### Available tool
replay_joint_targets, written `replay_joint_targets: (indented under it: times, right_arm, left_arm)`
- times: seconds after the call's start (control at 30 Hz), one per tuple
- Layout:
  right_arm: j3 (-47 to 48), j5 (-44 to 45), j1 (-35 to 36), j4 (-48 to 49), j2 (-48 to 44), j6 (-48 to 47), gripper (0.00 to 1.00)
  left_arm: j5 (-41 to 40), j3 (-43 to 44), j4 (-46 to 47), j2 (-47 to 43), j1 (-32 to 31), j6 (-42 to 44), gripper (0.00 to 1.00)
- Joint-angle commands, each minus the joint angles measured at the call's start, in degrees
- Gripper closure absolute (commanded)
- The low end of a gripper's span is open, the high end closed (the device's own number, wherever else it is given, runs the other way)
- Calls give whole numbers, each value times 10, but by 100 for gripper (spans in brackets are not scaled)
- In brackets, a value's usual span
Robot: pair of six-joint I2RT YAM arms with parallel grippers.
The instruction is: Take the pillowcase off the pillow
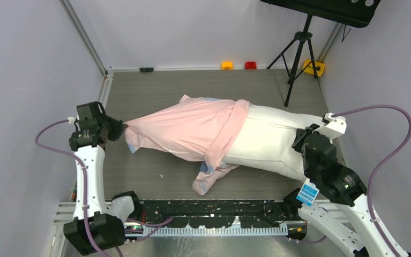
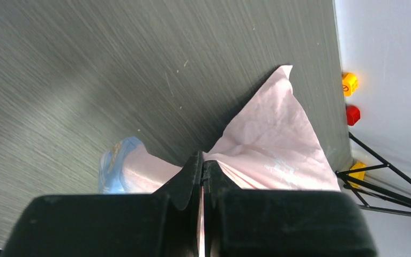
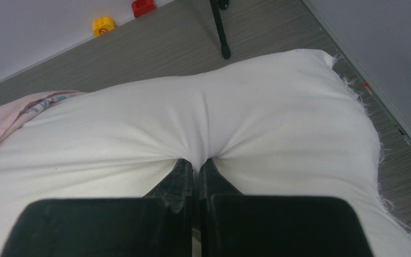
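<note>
The pale pink pillowcase [image 1: 187, 131] covers the left half of the white pillow [image 1: 273, 142], which lies across the table and is bare on its right half. The case's open end is bunched in a band near the middle, with a flap hanging toward the front. My left gripper [image 1: 118, 129] is shut on the middle of the pillowcase's left end, stretched to a point; the left wrist view shows pink cloth [image 2: 278, 150] pinched between its jaws [image 2: 202, 160]. My right gripper [image 1: 301, 138] is shut on the pillow's right end, with white fabric [image 3: 256, 118] puckered at its fingertips [image 3: 196, 163].
A black tripod [image 1: 298, 53] stands at the back right, with a leg close to the pillow's far edge. Small yellow [image 1: 227, 65] and red [image 1: 251, 65] blocks sit along the back wall, and another yellow one [image 1: 314, 67] lies by the tripod. Grey walls close in on both sides.
</note>
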Motion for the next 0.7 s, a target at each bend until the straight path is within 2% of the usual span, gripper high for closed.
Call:
replay_joint_targets:
  times: [0.0,0.17,0.37,0.5,0.67]
  right_arm:
    - [43,297,-21,52,-35,-21,100]
    - [58,305,-22,96,-31,-71,100]
    - [66,336,-22,116,-34,-80,100]
    - [66,353,-22,143,-43,-106,100]
    - [73,329,-21,144,-38,-117,100]
  left_arm:
    - [-237,63,101,10,49,48,100]
    - [-259,125,84,47,51,76,100]
    - [-259,132,99,67,59,62,100]
    - [-219,162,69,104,95,38,100]
    - [-183,167,85,122,109,17,100]
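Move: In the left fingers is the closed end of the pillowcase; its open hem, around the pillow, lies about 40 cm to that hand's right, roughly level ahead and 8 cm lower, with a loose flap hanging some 33 cm right and 13 cm back. From the right hand, pinching the bare pillow, the hem is about 27 cm left, 6 cm ahead and 14 cm down, and the pillow's tag 3 cm right, 15 cm back. Hauling the pinched pillowcase end away from the pillow, the left hand goes forward and left about 5 cm in all, rising some 4 cm early and then easing down slightly while its pull to the left quickens. The right hand keeps its grip on the pillow, lifts nearly 4 cm and edges about 1 cm right, tipping its fingers up and turning slightly clockwise. ##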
